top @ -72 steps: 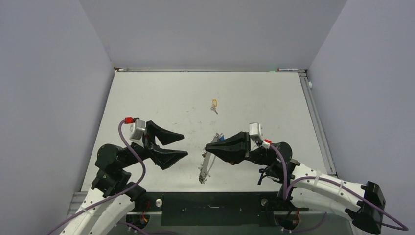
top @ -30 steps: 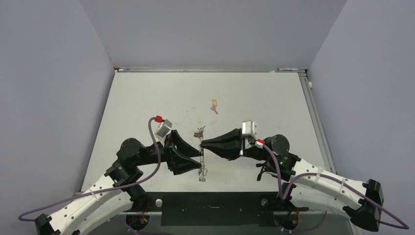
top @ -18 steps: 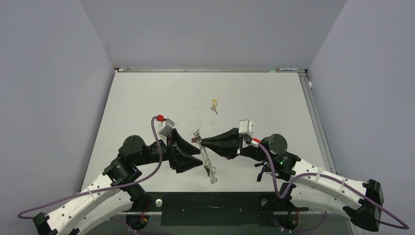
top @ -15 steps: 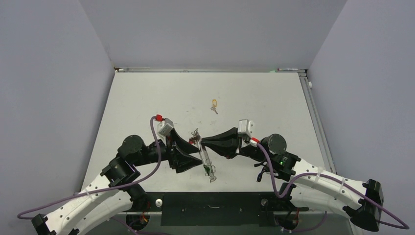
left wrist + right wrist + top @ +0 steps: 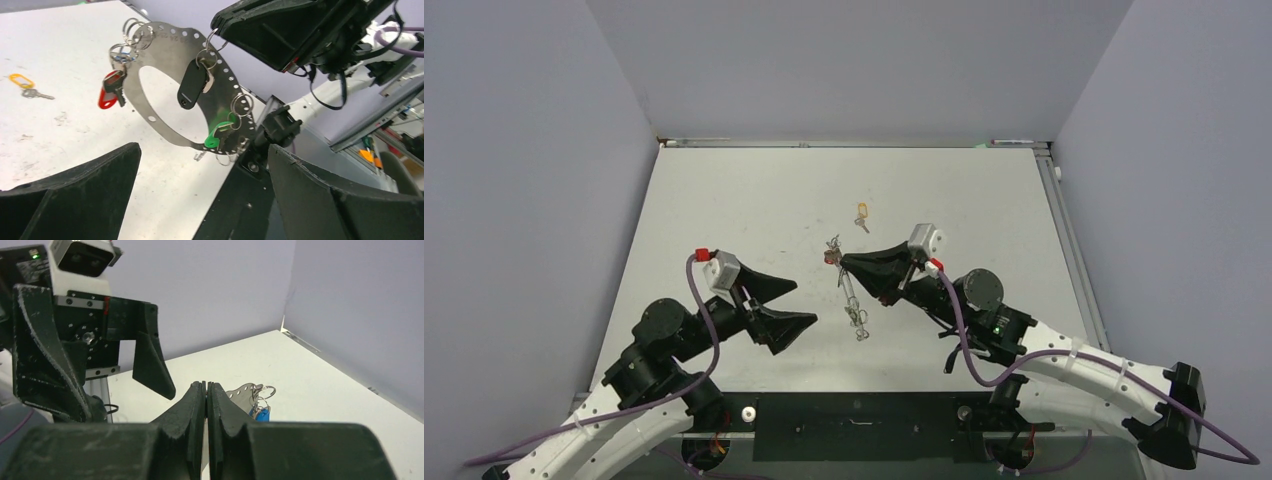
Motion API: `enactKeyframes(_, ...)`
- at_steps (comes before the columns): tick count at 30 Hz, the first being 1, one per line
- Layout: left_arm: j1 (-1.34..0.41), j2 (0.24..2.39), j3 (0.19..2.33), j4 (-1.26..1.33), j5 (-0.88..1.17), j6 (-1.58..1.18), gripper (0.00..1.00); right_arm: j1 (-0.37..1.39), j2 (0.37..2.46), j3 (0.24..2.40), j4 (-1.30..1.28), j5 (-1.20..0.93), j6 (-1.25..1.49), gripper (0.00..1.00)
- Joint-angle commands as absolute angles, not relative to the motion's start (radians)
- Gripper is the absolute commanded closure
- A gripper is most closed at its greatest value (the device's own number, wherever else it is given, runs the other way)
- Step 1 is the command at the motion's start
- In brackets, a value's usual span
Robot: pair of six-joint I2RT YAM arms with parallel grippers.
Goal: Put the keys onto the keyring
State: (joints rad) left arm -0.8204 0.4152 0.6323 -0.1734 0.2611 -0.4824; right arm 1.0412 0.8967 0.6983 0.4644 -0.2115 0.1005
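Observation:
The keyring is a flat silver oval band with holes, and it hangs tilted in the air from my right gripper, which is shut on its edge. Keys with red, black and green tags dangle from it. A blue tag shows beside the keyring past the shut right gripper. One key with a yellow tag lies on the table farther back. My left gripper is open, left of the keyring and apart from it, with nothing between its fingers.
The white table is walled by grey panels at the back and sides. A black base plate runs along the near edge between the two arm bases. The left arm's fingers stand close in front of the right wrist camera.
My left gripper has opened wide and drawn back to the left, away from the keyring. My right gripper has carried the keyring a little toward the back of the table.

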Motion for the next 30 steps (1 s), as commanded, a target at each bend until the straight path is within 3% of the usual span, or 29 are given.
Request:
enactKeyframes(1,-0.831,0.382,0.568,-0.066,0.077,-0.455,0.03,1.055,0.914,0.77,0.517,-0.058,0.133,0.95)
enactKeyframes(9,-0.886,0.478,0.546,0.049,-0.096,-0.452,0.03,1.065,0.966,0.814,0.465,0.114,0.151,0.95)
enactKeyframes(18,-1.009,0.484,0.389,0.417,-0.005,-0.254,0.03,1.067,0.98,0.862,0.414,0.155,0.153,0.95)
enactKeyframes(25,-1.026,0.566,0.326,0.546,-0.054,-0.145,0.06,1.067,0.961,0.887,0.388,0.152,0.154,0.95)
enactKeyframes(27,-1.029,0.59,0.308,0.599,-0.064,-0.114,0.16,1.068,0.956,0.89,0.383,0.147,0.158,0.95)
enactKeyframes(30,-1.031,0.635,0.301,0.653,-0.069,-0.064,0.39,1.068,0.95,0.893,0.38,0.143,0.168,0.95)
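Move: The keyring hangs from the right fingers, its middle about 3 cm back from them, 1 cm to their right and 5 cm below. From the open left hand that middle lies some 8 cm right, 4 cm ahead and 1 cm below; the green key at the keyring's near end is about 9 cm right, 1 cm back and 6 cm lower than this hand. The red tag is some 5 cm right, 10 cm ahead and roughly 1 cm below. Reaching forward and down, then rightward and further down (about 4 cm net each way), the left hand brings its open fingers around the keyring's near end, rolling some 20 degrees so its forward side rises; the fingers start closing only at the end. The right hand keeps its pinch and travels about 5.5 cm forward, turning clockwise, then holds. ##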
